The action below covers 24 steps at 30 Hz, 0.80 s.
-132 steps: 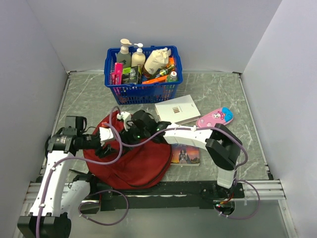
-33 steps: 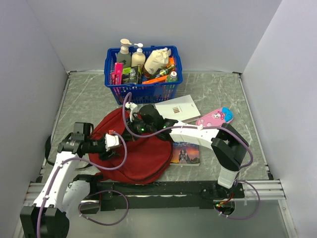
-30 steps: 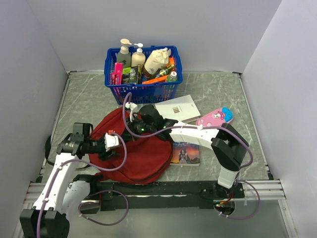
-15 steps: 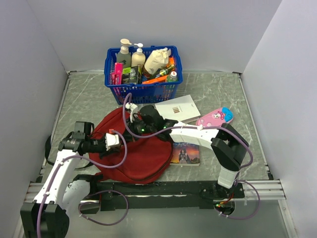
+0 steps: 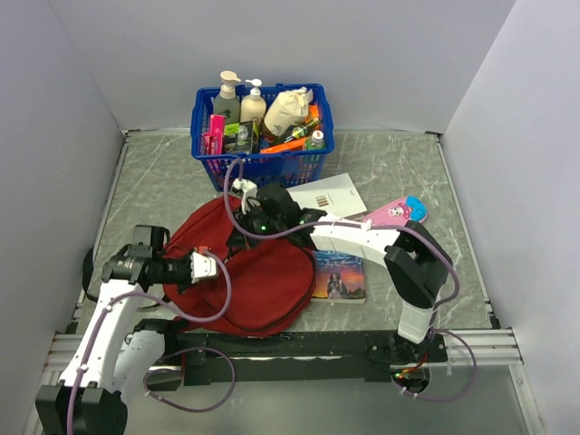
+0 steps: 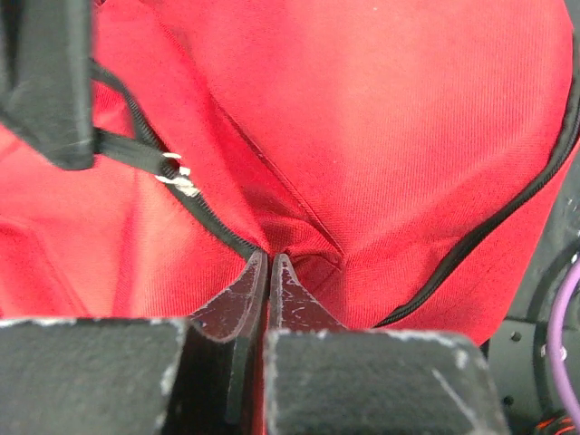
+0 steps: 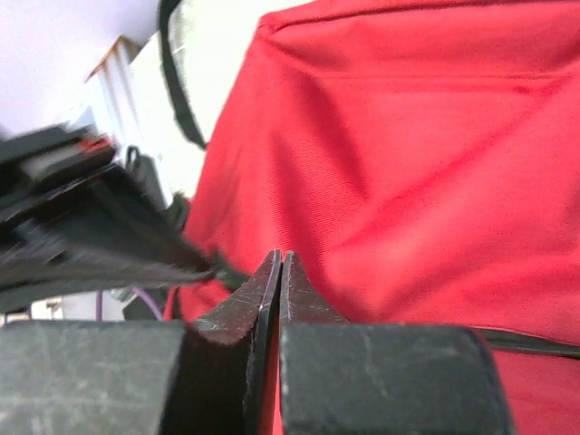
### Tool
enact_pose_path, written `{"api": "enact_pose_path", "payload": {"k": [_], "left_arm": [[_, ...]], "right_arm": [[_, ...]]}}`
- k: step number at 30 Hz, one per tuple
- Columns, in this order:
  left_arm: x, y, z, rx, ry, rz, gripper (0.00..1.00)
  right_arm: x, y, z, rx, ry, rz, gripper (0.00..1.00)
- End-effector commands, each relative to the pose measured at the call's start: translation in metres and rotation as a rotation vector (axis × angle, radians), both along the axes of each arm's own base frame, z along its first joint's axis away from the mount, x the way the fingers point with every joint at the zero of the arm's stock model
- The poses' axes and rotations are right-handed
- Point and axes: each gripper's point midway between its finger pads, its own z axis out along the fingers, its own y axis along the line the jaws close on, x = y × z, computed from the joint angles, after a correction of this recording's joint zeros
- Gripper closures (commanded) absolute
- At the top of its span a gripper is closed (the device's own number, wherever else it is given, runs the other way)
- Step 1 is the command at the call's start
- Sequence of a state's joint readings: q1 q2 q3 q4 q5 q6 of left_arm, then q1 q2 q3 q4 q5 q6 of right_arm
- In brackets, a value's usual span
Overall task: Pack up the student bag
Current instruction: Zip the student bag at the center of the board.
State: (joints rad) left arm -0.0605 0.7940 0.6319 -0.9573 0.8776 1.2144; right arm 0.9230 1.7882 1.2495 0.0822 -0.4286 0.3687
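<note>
The student bag (image 5: 263, 290), dark red with black zipper trim, lies at the near left of the table. My left gripper (image 5: 213, 265) is at the bag's left side. In the left wrist view it (image 6: 269, 256) is shut, pinching a pucker of red fabric (image 6: 390, 118) right beside the black zipper (image 6: 204, 217). My right gripper (image 5: 243, 220) is over the bag's middle, at the zipper. It is shut with the zipper's black pull tab between its jaws. The bag's inside is hidden.
A blue basket (image 5: 258, 168) of bottles stands at the back. A white book (image 5: 326, 192), a pink pencil case (image 5: 394, 213) and an illustrated book (image 5: 340, 279) lie right of the bag, near the right arm. A black strap (image 5: 88, 267) trails off the bag's left.
My left gripper has gone from open to shut on the bag's fabric. My right gripper, now shut, has moved slightly toward the back with the zipper's pull tab.
</note>
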Motion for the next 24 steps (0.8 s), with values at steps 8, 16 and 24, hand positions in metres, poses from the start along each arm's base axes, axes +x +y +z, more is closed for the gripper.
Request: {"api": "enact_pose_path", "payload": {"k": [8,16,24], "left_arm": [[-0.034,0.003,0.010,0.055,-0.075,-0.148,0.99],[-0.037,0.004,0.010,0.071,-0.099,-0.178,0.99],[-0.035,0.006,0.009,0.085,-0.111,-0.176,0.99]], "right_arm": [[0.084,-0.014,-0.013,-0.169,-0.104,-0.228,1.00],[0.141,-0.070,-0.035,-0.410,-0.180,-0.562,1.00],[0.166,-0.117,-0.039,-0.470,-0.174,-0.807,1.00]]}}
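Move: The right hand already holds the zip pull; the zip's far end lies about 13 cm ahead, 8 cm to its right and 6 cm lower. From this hand the white box lies some 14 cm ahead and 26 cm right, and the blue basket about 32 cm ahead and 9 cm right, both lower. The left hand already pinches the bag by the zip's near end; the pull is roughly 9 cm ahead, 10 cm right and slightly above it. Right hand drags the held zip pull about 12 cm forward, right and down while left keeps pinching fabric. ##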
